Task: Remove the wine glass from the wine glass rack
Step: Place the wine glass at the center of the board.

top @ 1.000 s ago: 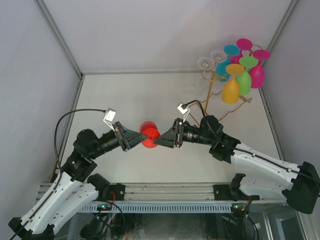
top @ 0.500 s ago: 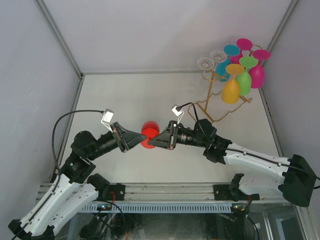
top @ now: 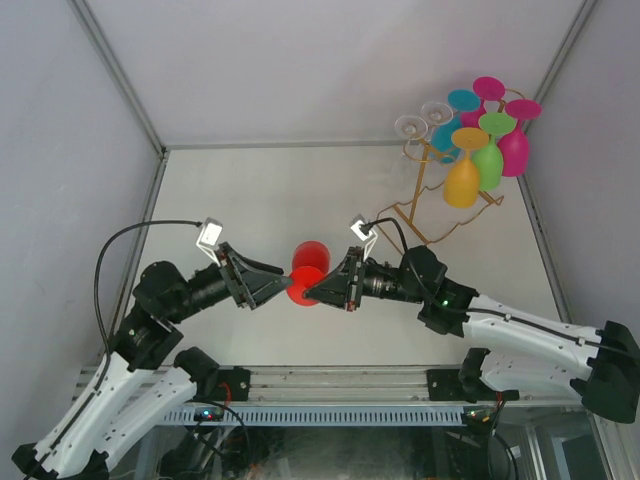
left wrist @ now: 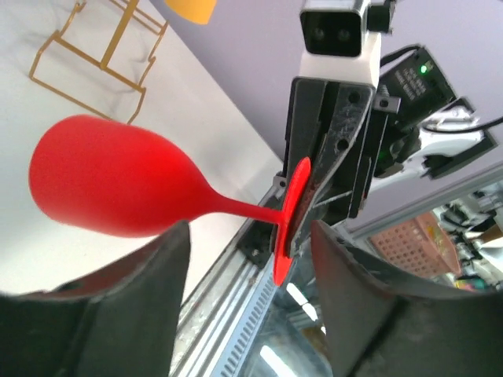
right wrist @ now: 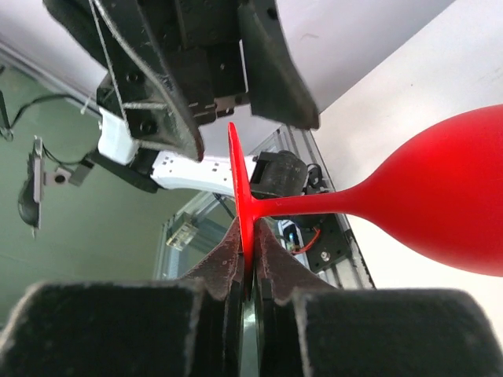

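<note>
A red wine glass (top: 305, 268) hangs upside down in the air over the middle of the table, away from the gold wire wine glass rack (top: 437, 208). My right gripper (top: 312, 291) is shut on the thin edge of its round foot (right wrist: 242, 195). The stem and bowl (right wrist: 446, 206) stick out to the right in the right wrist view. My left gripper (top: 274, 287) faces it from the left, open. Its two fingers (left wrist: 169, 259) stand on either side of the foot (left wrist: 289, 210) without touching it. The bowl (left wrist: 110, 188) lies to the left in the left wrist view.
The rack stands at the back right of the table and carries several glasses: yellow (top: 461, 176), green (top: 488, 160), magenta (top: 514, 150), teal (top: 446, 134) and clear (top: 410, 127). The aluminium rail (top: 340, 385) runs along the near edge under both arms.
My right gripper has closed on the glass's foot. My left gripper has opened off the foot and drawn back a little. The glass has shifted slightly right.
</note>
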You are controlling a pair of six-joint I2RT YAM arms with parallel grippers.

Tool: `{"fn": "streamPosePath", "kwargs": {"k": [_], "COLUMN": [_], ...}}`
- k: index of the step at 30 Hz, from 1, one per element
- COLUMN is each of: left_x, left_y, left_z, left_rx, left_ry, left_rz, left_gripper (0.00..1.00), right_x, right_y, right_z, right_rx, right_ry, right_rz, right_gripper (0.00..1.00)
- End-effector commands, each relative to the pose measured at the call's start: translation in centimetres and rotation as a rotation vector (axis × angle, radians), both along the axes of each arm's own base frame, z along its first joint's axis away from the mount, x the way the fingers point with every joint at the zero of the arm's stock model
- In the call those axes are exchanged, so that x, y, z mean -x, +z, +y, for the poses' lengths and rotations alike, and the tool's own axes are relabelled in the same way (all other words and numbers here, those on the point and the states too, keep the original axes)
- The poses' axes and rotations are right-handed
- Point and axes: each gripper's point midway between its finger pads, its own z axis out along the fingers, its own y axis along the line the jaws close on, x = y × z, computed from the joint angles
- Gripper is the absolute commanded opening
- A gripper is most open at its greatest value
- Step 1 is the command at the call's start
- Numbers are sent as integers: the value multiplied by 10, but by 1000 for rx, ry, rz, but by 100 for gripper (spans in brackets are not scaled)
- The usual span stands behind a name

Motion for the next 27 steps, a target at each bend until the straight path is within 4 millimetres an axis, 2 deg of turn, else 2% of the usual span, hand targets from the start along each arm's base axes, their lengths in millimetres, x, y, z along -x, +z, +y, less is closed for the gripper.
{"fn": "streamPosePath", "kwargs": {"k": [1,3,5,11,17,21,24,27], "left_x": [10,11,14,20,19,7,-6,-14], "left_y": [19,20,23,25,33,30,22,23], "left_z": [16,27,37,51,64,68,67,63], "left_rx": [8,10,17,11,-16,-105,-181,-194], "left_ry": [47,102,144,196,263,308,340,346], "left_rz": [-37,-46,-54,-41,-34,19,75,87], "left_gripper": [78,91,99,100,100,100,100,100], "right_x": [14,15,17,22,26,31,28,31], "right_y": [9,4,-6,-20,-34,-38,-53,-68], "right_z": [-10,-16,-22,-37,-38,-36,-38,-38], "right_rx": [8,39,90,163,238,266,332,355], "right_ry": [39,37,38,35,61,108,126,182], "right_rz": [-174,-211,-227,-321,-592,-799,-941,-1104], "right_gripper": [0,0,0,0,0,0,0,0]}}
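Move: The right hand already holds the red wine glass by its foot, bowl pointing forward and down. The board's center lies some 20 cm ahead of this hand, 5 cm to its right and about 28 cm below. The wine glass rack stands roughly 30 cm ahead and 28 cm right. From the left hand, already half open and clear of the foot, the glass's middle is about 5 cm ahead, 4 cm right and 7 cm lower. Right hand lowers the glass about 6 cm, back and right, swinging its bowl upward; left, opening fully, withdraws leftward. ##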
